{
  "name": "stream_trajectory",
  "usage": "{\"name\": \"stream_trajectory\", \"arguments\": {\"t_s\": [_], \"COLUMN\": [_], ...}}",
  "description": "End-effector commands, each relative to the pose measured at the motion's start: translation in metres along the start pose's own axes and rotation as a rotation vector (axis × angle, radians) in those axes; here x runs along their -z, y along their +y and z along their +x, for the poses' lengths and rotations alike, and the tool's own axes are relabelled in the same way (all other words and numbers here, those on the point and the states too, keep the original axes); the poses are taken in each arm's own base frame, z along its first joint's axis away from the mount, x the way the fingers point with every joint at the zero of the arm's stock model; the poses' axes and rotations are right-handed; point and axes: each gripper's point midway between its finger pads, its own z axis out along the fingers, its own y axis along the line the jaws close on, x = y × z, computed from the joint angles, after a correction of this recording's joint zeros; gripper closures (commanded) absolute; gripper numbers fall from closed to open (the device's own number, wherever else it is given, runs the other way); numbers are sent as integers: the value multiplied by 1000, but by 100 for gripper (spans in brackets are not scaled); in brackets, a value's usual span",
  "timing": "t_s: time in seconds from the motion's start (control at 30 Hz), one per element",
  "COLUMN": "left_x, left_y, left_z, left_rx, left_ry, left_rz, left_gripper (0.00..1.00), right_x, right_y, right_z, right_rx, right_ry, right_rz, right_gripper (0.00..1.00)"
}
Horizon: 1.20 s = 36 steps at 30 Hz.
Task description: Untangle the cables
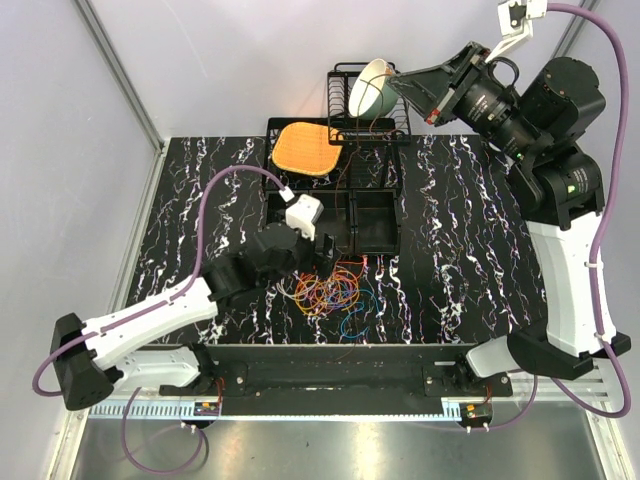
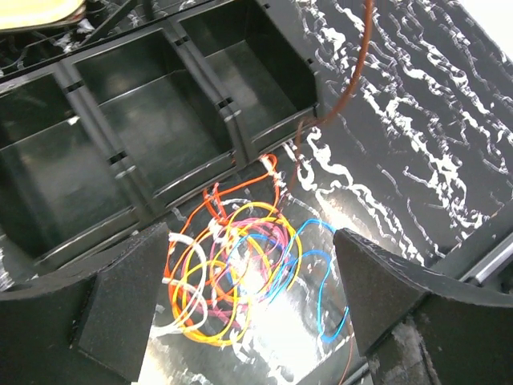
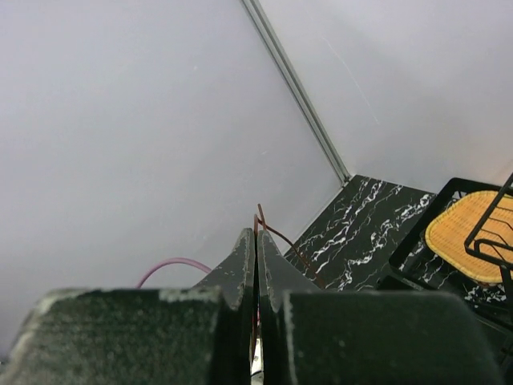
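Observation:
The cables (image 1: 333,292) lie in a tangled heap of orange, yellow, pink, white and blue loops on the black marbled table, just in front of the black bins. My left gripper (image 1: 327,252) hovers over the heap's far edge. In the left wrist view it (image 2: 252,293) stands open, with the loops (image 2: 232,277) below and between its fingers (image 2: 128,309). My right gripper (image 1: 397,76) is raised high over the dish rack and is shut (image 3: 256,234) on a thin brown-red cable (image 3: 279,234). That cable (image 2: 353,72) runs slack up from the heap.
Black compartment bins (image 1: 372,222) stand right behind the heap. An orange woven mat (image 1: 305,148) lies on the bins farther back. A wire dish rack (image 1: 392,125) holds a tilted white bowl (image 1: 368,88). The table's front rail (image 1: 340,365) is near the heap.

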Motion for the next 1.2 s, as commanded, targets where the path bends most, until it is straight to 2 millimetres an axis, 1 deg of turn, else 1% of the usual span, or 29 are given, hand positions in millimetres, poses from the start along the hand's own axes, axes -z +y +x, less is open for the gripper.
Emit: {"name": "stream_trajectory", "arguments": {"t_s": [0.0, 0.07, 0.1, 0.13, 0.23, 0.27, 0.3, 0.33, 0.4, 0.47, 0.53, 0.57, 0.6, 0.63, 0.67, 0.7, 0.73, 0.8, 0.83, 0.87, 0.9, 0.93, 1.0, 1.03, 1.07, 1.13, 1.17], "left_x": [-14, -16, -18, -19, -29, -32, -40, -44, -53, -63, -70, -77, -81, -85, -89, -90, -90, -81, -75, -68, -56, -45, -27, -18, -14, -7, -8], "left_y": [-26, -28, -30, -29, -33, -34, -36, -36, -35, -35, -36, -36, -33, -34, -33, -31, -31, -29, -30, -27, -22, -21, -14, -15, -13, -17, -18], "left_z": [-36, -33, -37, -37, -32, -30, -24, -21, -14, -4, 0, 6, 9, 9, 16, 18, 14, 7, -7, -11, -28, -49, -68, -85, -88, -97, -94], "left_rx": [67, 69, 79, 83, 91, 97, 97, 98, 111, 117, 119, 119, 118, 118, 114, 116, 124, 126, 133, 127, 131, 135, 105, 99, 73, 55, 27], "left_ry": [-168, -168, -190, -193, -189, -182, -164, -153, -137, -113, -110, -91, -82, -76, -54, -46, -48, -47, -70, -62, -100, -139, -165, -194, -192, -203, -189], "left_rz": [104, 117, 123, 118, 127, 132, 131, 126, 111, 101, 97, 85, 68, 64, 52, 35, 26, 12, 6, -10, -32, -39, -67, -63, -69, -45, -39], "left_gripper": [12, 12, 12, 13, 15, 16, 18, 21, 24, 27, 32, 39, 43, 55, 92, 100, 100, 100, 100, 100, 100, 100, 100, 100, 100, 100, 94], "right_x": [8, 9, 9, 9, 9, 9, 9, 9, 9, 9, 10, 11, 11, 11, 11, 12, 11, 11, 11, 11, 11, 11, 10, 8, 7, 4, 4], "right_y": [4, 1, 0, -1, -2, -1, -2, -2, -2, -1, -1, -1, -1, -1, -1, -2, -3, -6, -8, -11, -14, -16, -19, -22, -21, -24, -23], "right_z": [-5, -2, -2, -1, 0, -1, -1, -2, -3, -3, -4, -4, -5, -6, -6, -6, -5, -4, -3, -2, -2, -2, -2, 0, -1, -1, -3], "right_rx": [7, 4, 4, 4, 3, 5, 5, 7, 9, 10, 14, 18, 21, 21, 24, 28, 26, 30, 30, 34, 34, 35, 34, 34, 31, 30, 26], "right_ry": [-14, -8, -7, -7, -4, -7, -7, -10, -11, -11, -12, -13, -15, -15, -17, -15, -13, -9, -9, -6, -9, -11, -15, -12, -14, -16, -19], "right_rz": [17, 29, 33, 35, 36, 35, 41, 39, 42, 42, 41, 42, 47, 47, 51, 54, 57, 71, 78, 89, 103, 111, 125, 131, 130, 134, 134], "right_gripper": [100, 100, 100, 100, 100, 100, 100, 100, 100, 100, 100, 100, 100, 100, 100, 100, 100, 100, 100, 100, 100, 100, 100, 100, 100, 100, 100]}}
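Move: The brown cable hangs from the raised right gripper down to the pile. The stretch to pinch is about 6 cm right of the open left gripper, 3 cm ahead and 8 cm below. The cable pile lies almost beneath the left gripper, about 2 cm ahead, 3 cm right and 18 cm down. The middle black bin stands about 14 cm beyond the pile. From the right gripper, that stretch is about 5 cm left, 3 cm back and 45 cm below. Bring the open left gripper some 6 cm right and a little forward to the hanging brown cable, then dip about 8 cm towards the pile while closing the fingers fully on the strand. Turn straight back up about 13 cm, easing slightly left, with the strand pinched. Keep the right gripper shut on its end of the cable high up, letting it sink about 2 cm. ##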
